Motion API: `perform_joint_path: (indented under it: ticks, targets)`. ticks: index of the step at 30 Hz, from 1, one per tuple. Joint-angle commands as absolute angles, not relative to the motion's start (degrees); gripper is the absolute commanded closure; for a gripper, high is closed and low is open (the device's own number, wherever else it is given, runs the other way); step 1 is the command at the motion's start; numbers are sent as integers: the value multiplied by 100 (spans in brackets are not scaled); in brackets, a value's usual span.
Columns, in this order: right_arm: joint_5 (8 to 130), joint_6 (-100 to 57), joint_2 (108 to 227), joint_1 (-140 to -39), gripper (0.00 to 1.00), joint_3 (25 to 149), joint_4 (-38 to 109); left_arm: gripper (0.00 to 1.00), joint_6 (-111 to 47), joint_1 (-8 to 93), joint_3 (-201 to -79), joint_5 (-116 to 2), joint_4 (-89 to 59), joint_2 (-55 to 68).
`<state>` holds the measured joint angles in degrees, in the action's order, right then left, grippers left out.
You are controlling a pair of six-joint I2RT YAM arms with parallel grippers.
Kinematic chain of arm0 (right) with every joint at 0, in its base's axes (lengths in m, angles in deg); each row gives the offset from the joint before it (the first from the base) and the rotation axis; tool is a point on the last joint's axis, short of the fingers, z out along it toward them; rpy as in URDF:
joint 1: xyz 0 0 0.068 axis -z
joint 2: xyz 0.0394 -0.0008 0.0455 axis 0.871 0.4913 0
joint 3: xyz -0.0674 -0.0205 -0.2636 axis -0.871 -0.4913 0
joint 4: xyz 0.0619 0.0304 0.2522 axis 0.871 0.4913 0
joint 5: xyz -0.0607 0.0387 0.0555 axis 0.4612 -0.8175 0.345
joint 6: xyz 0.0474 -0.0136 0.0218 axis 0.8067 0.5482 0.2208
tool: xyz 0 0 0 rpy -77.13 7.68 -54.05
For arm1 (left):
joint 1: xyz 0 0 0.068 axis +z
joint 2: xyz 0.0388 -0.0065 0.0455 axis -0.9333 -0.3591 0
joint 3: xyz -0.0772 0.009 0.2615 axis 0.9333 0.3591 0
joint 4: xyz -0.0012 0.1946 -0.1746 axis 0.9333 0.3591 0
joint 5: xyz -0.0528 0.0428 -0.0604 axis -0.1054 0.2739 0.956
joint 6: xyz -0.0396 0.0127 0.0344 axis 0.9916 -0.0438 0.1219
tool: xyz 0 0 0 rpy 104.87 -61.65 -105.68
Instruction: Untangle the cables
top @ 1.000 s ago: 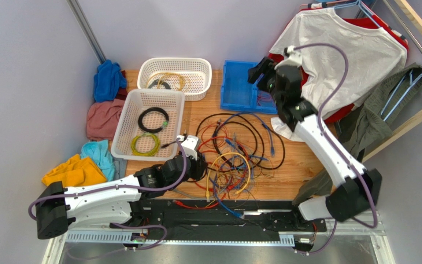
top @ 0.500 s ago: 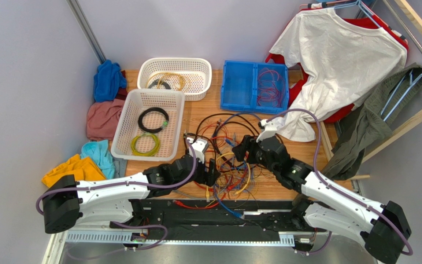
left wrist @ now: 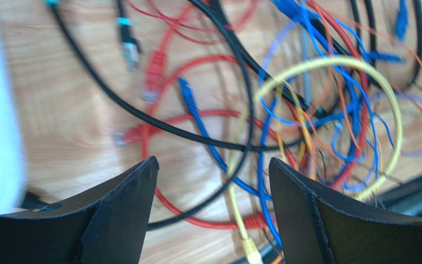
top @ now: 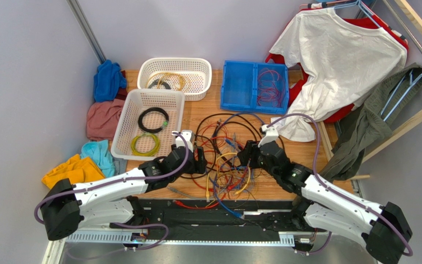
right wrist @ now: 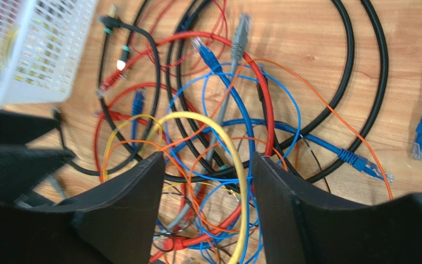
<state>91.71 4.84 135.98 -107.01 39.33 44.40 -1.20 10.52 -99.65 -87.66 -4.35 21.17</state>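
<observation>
The cables (top: 231,159) lie as a loose tangle of red, orange, yellow, blue and black wires on the wooden table, between my two arms. My left gripper (top: 198,158) sits at the tangle's left edge, its jaws wide apart. In the left wrist view the left gripper (left wrist: 213,165) holds nothing, with the cables (left wrist: 285,110) on the wood below. My right gripper (top: 247,154) hovers low over the tangle's right side. The right gripper (right wrist: 207,160) is open, and a yellow loop (right wrist: 235,159) and several thin wires run beneath the gap.
A white basket (top: 121,135) with a black and a yellow-green coil stands left of the tangle, a second basket (top: 176,61) behind it. A blue bin (top: 235,88) holds red cable. Clothes (top: 95,159) are piled at left, shirts (top: 334,60) hang at right.
The right arm swung from the blue bin down to the tangle's right side. The left gripper opened wide, reached into the tangle, then drew back to its left edge.
</observation>
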Motion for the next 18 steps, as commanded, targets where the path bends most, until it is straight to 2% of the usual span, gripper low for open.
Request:
perform_joint_path:
  ticks: [1,7,10,11,14,18]
  targets:
    - [9134,236,14265,-10724,41,4306,4494,19,35,1244,-10104,-8673,-217,2316]
    - [9089,191,14961,-10724,54,4272,4416,20,-96,1244,-10077,-8681,-138,2851]
    - [9186,138,15137,-10724,69,4316,4433,20,-245,1244,-10209,-8813,72,3229]
    - [9247,182,15137,-10724,79,4333,4451,20,-289,1244,-10235,-8840,117,3318]
    - [9380,235,14552,-10777,90,4298,4451,20,-404,1244,-10385,-8971,328,3652]
    - [9494,87,13469,-11023,92,4473,4486,20,-684,1244,-10508,-9270,460,4117]
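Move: The yellow cable's loop runs almost straight below the right hand's open fingers, about 6 cm down on the cable tangle. From that hand a blue plug lies some 5 cm ahead and 4 cm to the left. A loose blue plug lies 12 cm to the right, about 1 cm ahead, and both plugs sit roughly 8 cm down. The same stretch of yellow cable is some 15 cm to the left hand's right, level ahead and about 4 cm lower. The yellow cable's loop is pinched by the right hand, which sinks about 6.5 cm straight into the tangle, tipping its fingers down and closing on the strand, then starts back up by some 2.5 cm with it. The empty left hand, still open, rises about 7 cm off the cables and drifts slightly left. ##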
